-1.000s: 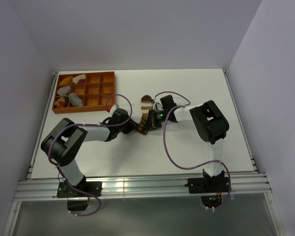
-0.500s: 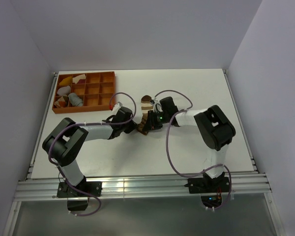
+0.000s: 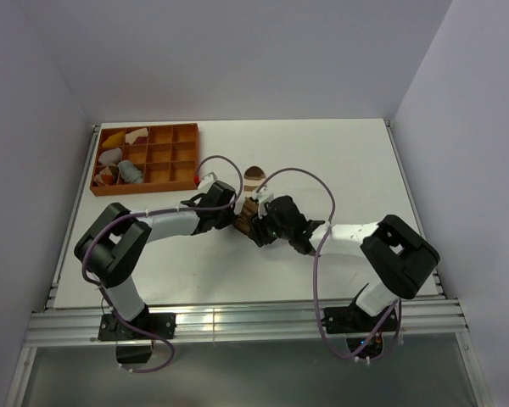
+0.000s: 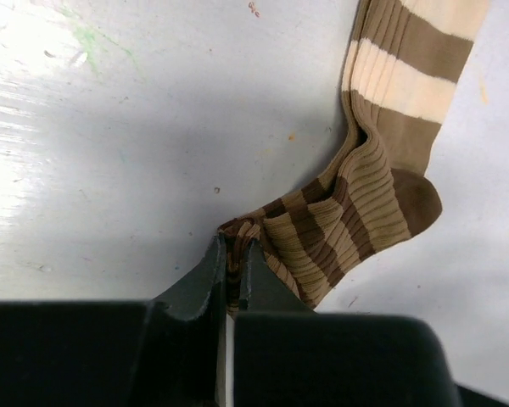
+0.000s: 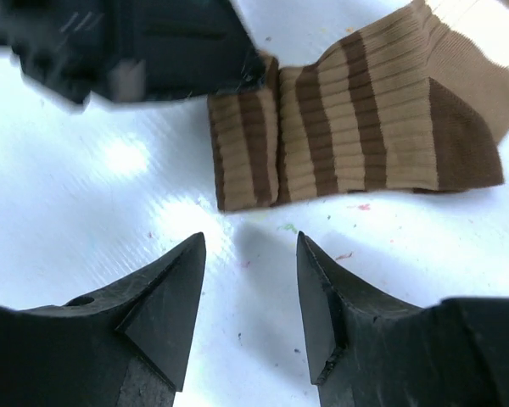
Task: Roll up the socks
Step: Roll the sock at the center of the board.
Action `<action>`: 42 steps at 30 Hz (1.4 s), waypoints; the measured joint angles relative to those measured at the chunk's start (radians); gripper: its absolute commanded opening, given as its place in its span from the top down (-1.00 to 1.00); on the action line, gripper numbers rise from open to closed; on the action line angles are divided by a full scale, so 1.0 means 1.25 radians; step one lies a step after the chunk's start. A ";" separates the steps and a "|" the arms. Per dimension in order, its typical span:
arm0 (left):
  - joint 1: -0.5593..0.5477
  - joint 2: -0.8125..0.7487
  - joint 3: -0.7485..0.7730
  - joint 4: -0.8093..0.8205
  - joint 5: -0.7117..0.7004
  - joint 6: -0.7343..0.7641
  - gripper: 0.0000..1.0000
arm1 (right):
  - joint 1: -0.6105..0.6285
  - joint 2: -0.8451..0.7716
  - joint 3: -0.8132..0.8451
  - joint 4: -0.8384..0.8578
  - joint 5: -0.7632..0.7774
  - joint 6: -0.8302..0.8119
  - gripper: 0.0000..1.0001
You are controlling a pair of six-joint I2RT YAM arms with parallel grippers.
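A brown sock (image 3: 253,188) with pale stripes lies in the middle of the table, its cuff end folded over. In the left wrist view my left gripper (image 4: 234,248) is shut on the folded edge of the sock (image 4: 382,191), and fabric shows between the fingers. In the right wrist view my right gripper (image 5: 250,243) stands open just short of the fold of the sock (image 5: 348,127), with bare table between its fingers. From above, the left gripper (image 3: 237,220) and right gripper (image 3: 260,231) meet at the sock's near end. A grey sock (image 3: 131,172) sits in the tray.
An orange compartment tray (image 3: 171,154) stands at the back left, holding yellow and white cloth pieces (image 3: 112,157). The left gripper's dark body (image 5: 127,47) fills the top left of the right wrist view, close to the right fingers. Cables loop above both arms.
My right gripper has opened, let go of the sock and drawn back toward the near side. My left gripper has shut on the folded edge.
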 measured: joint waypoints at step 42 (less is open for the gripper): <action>0.016 0.056 0.131 -0.159 0.056 0.130 0.99 | 0.257 0.210 0.040 0.258 0.457 -0.234 1.00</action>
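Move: The rolled cuff end of the striped sock lies about 5 cm to the left of my open right fingers, 1 cm ahead and 2 cm lower. The heel corner is some 8 cm ahead and 2 cm to the right, the toe about 21 cm straight ahead, both some 4 cm lower. My left fingers already pinch the roll; its near, free end lies about 3 cm back and 2 cm right of them, level. I lift my open right hand a couple of centimetres and swing it about 5 cm left, then lower it some 4 cm beside and under my left gripper, turning the fingers about 30 degrees to point more forward. There they close and pinch the near edge of the roll. My left hand keeps its grip in place, tilting only about 10 degrees. ##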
